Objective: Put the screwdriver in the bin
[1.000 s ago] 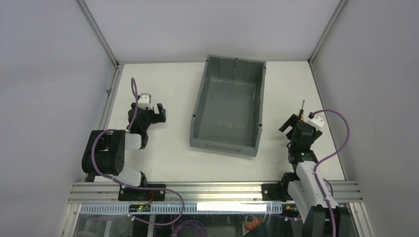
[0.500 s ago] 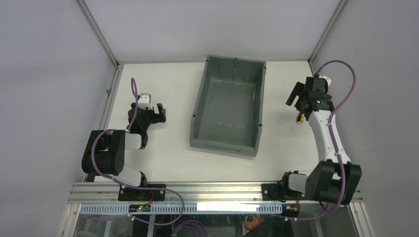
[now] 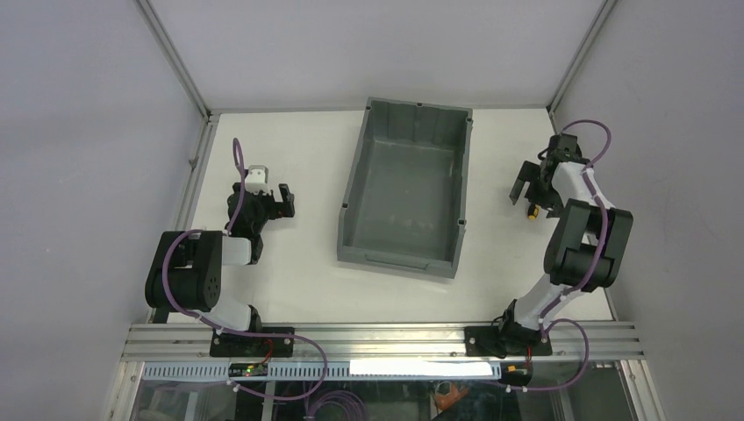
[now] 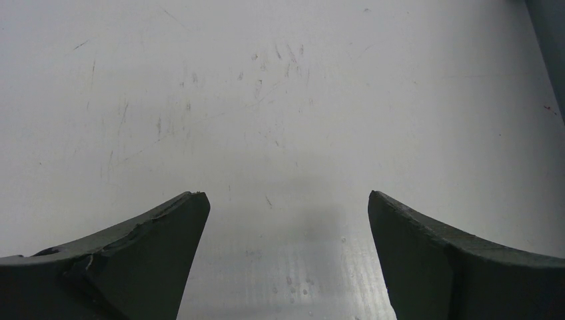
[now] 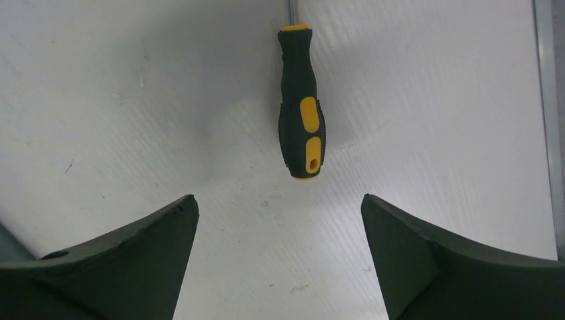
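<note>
The screwdriver (image 5: 301, 107) lies flat on the white table, its black and yellow handle pointing toward my right gripper (image 5: 280, 200) and its thin shaft running off the top of the right wrist view. That gripper is open and hangs just short of the handle's butt end, with nothing between the fingers. From above, only a yellow bit of the screwdriver (image 3: 532, 211) shows beneath the right gripper (image 3: 533, 197). The grey bin (image 3: 355, 175) stands empty at mid-table, left of that gripper. My left gripper (image 3: 279, 200) stays open over bare table to the bin's left, and the left gripper (image 4: 285, 197) holds nothing.
A metal rail (image 5: 543, 100) marks the table's right edge close beside the screwdriver. Grey enclosure walls (image 3: 667, 132) stand around the table. A corner of the bin (image 4: 550, 40) shows at the upper right of the left wrist view.
My right arm has moved a short way and turned at the far right side, keeping the open gripper over the screwdriver. The left arm has not moved.
</note>
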### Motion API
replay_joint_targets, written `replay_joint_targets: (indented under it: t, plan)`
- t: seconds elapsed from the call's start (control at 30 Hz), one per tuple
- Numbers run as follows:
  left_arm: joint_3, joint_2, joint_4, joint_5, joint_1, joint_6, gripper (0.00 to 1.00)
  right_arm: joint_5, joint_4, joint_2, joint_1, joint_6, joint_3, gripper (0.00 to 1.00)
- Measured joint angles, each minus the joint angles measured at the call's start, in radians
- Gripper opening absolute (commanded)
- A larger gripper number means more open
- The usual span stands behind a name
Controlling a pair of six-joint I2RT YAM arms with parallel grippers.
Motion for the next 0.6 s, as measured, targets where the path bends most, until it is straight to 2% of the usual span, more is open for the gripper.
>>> replay_joint_targets:
  t: [0.23,0.27,0.3,0.4,0.47,0.6]
  plan:
    - [0.0,0.0,0.0,0.0,0.0,0.0,1.0,-0.037,0.035,0.18,-0.027,-0.025,0.025,0.83]
    - [0.0,0.0,0.0,0.0,0.0,0.0,1.0,-0.046,0.035,0.194,-0.03,-0.026,0.028,0.79]
    - [0.0,0.0,0.0,0.0,0.0,0.0,1.0,-0.048,0.04,0.197,-0.031,-0.028,0.032,0.72]
    - [0.0,0.0,0.0,0.0,0.0,0.0,1.0,-0.048,0.076,0.201,-0.032,-0.036,0.034,0.33]
    - [0.0,0.0,0.0,0.0,0.0,0.0,1.0,-0.049,0.091,0.202,-0.032,-0.043,0.034,0.13]
    - [0.0,0.0,0.0,0.0,0.0,0.0,1.0,-0.047,0.102,0.2,-0.035,-0.043,0.034,0.01]
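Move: The screwdriver lies on the table ahead of the open right hand, its middle about 5 cm farther out, 2 cm to the right and 6 cm below, with its handle towards the hand. The bin is the neighbour on the left, its middle about 30 cm to the hand's left, 8 cm farther out and at nearly the same height. From the left hand the screwdriver is some 68 cm right, 2 cm back and 4 cm lower. Down to the screwdriver's handle goes the right hand, sinking about 5.5 cm with the fingers still mostly open, then easing some 2 cm forward and slightly right in all while the fingers close. They pinch the handle from both sides near its butt end, down at the table, with almost no lift. ##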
